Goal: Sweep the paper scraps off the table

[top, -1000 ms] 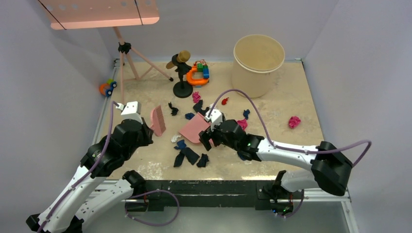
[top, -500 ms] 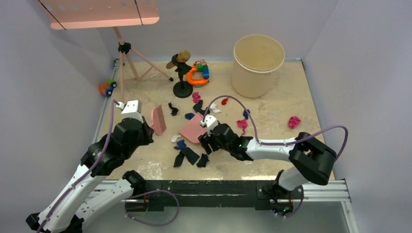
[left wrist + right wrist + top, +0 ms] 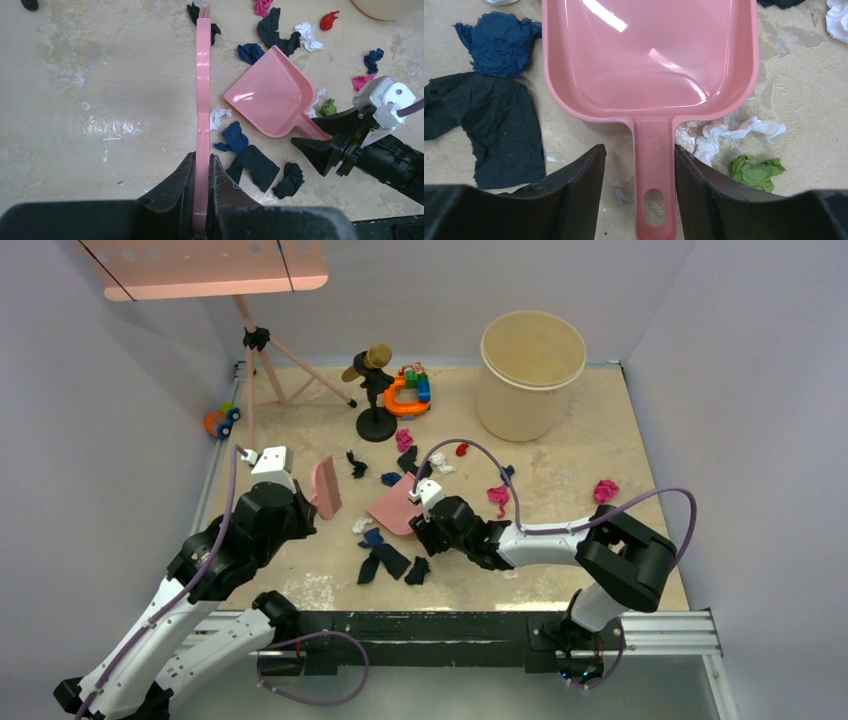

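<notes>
My left gripper point(image 3: 202, 172) is shut on the handle of a pink brush point(image 3: 202, 85), which it holds up above the table point(image 3: 590, 570); the brush also shows in the top view point(image 3: 325, 488). My right gripper point(image 3: 640, 152) is open, its jaws on either side of the handle point(image 3: 654, 150) of the pink dustpan point(image 3: 649, 50), not closed on it. Paper scraps lie around the dustpan point(image 3: 398, 508): dark navy point(image 3: 255, 165), blue point(image 3: 234, 137), white point(image 3: 739, 132), green point(image 3: 756, 170), red point(image 3: 462, 449) and pink point(image 3: 605, 490).
A beige bucket point(image 3: 532, 360) stands at the back right. Toy blocks with an orange ring point(image 3: 408, 390) and a black stand point(image 3: 375, 390) are at the back middle. A pink tripod point(image 3: 265, 360) is at the back left, with a small toy point(image 3: 222, 420) off the left edge.
My right gripper has come down to the dustpan's handle and its arm has folded in. The left gripper and brush have not moved.
</notes>
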You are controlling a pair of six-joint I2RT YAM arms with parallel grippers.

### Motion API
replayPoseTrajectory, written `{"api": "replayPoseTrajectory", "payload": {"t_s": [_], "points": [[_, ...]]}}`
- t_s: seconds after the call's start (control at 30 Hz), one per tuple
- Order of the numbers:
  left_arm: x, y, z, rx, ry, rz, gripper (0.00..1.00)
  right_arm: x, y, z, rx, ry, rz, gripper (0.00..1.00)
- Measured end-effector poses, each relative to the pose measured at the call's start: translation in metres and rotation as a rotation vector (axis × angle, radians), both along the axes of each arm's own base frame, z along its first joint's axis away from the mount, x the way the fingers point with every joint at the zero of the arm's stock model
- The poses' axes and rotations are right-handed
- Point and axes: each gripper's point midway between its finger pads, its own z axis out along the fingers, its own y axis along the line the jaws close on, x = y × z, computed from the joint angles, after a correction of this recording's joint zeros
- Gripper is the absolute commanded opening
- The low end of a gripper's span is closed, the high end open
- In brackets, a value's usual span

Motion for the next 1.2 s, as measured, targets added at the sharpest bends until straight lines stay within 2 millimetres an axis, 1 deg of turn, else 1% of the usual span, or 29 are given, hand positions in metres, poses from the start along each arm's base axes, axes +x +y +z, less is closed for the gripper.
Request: {"api": "replayPoseTrajectory", "payload": {"t_s": [0.03,0.1,0.17,0.2,0.27,0.3,0.43,0.5,0.53,0.63,0.7,0.87,1.03,1.1,1.17,1.2], "points": [[0.0,0.0,0.0,0.0,0.0,0.0,0.0,0.001,0.0,-0.001,-0.005,0.001,-0.002,0.52],[0.0,0.0,0.0,0.001,0.001,0.0,0.0,0.002,0.001,-0.005,-0.015,0.002,-0.003,0.42],[0.0,0.001,0.0,0.004,-0.001,0.003,0.0,0.003,-0.001,-0.006,-0.024,-0.001,-0.011,0.34],[0.0,0.002,0.0,0.004,-0.001,0.004,0.0,0.004,-0.001,-0.006,-0.028,-0.004,-0.014,0.27],[-0.001,0.003,0.0,0.008,-0.003,0.008,0.0,0.006,0.001,-0.006,-0.034,-0.005,-0.014,0.18],[-0.001,0.004,0.0,0.008,-0.004,0.009,0.0,0.008,0.003,-0.006,-0.035,-0.006,-0.012,0.15],[0.0,0.003,-0.001,0.02,0.001,0.006,0.0,0.01,0.007,0.001,-0.028,-0.017,-0.003,0.13],[0.001,0.003,-0.004,0.033,0.011,0.002,0.0,0.009,0.007,0.008,-0.016,-0.025,-0.003,0.03],[0.002,0.002,-0.005,0.041,0.016,0.001,0.0,0.009,0.006,0.013,-0.007,-0.031,-0.003,0.0],[0.005,0.002,-0.009,0.078,0.033,-0.009,0.0,0.007,0.003,0.031,0.017,-0.045,-0.004,0.0],[0.009,0.001,-0.008,0.11,0.045,-0.012,0.0,0.006,0.001,0.043,0.034,-0.055,-0.004,0.0],[0.029,-0.002,0.005,0.203,0.047,-0.006,0.0,-0.001,-0.012,0.076,0.085,-0.065,-0.034,0.0],[0.058,-0.005,0.01,0.351,0.075,0.006,0.0,-0.008,-0.038,0.105,0.13,-0.071,-0.127,0.0],[0.075,-0.008,0.009,0.445,0.099,0.004,0.0,-0.009,-0.054,0.115,0.148,-0.071,-0.199,0.0],[0.089,-0.01,0.007,0.538,0.126,0.003,0.0,-0.011,-0.069,0.12,0.158,-0.064,-0.269,0.0],[0.1,-0.011,0.006,0.598,0.143,0.007,0.0,-0.012,-0.078,0.12,0.154,-0.055,-0.303,0.0]]}}
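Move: The pink dustpan's handle lies right between the open right fingers, about 1 cm below the hand point, its pan some 7 cm ahead and 7 cm left. The green scrap is about 4 cm ahead and 4 cm right, the black cloth 9 cm left and 3 cm back. The left hand, gripping the brush, has the twisted black scrap about 20 cm ahead, 7 cm right and 22 below; the blue wad is 17 ahead, 14 right. Ease the right gripper about 1 cm forward and slightly down, pinch the dustpan's handle, then lift it about 12 cm, swinging right and turning clockwise late in the lift. As it rises, bring the left gripper, still holding the brush, about 10 cm forward towards the twisted black scrap, rolling its left side up some 35 degrees. ##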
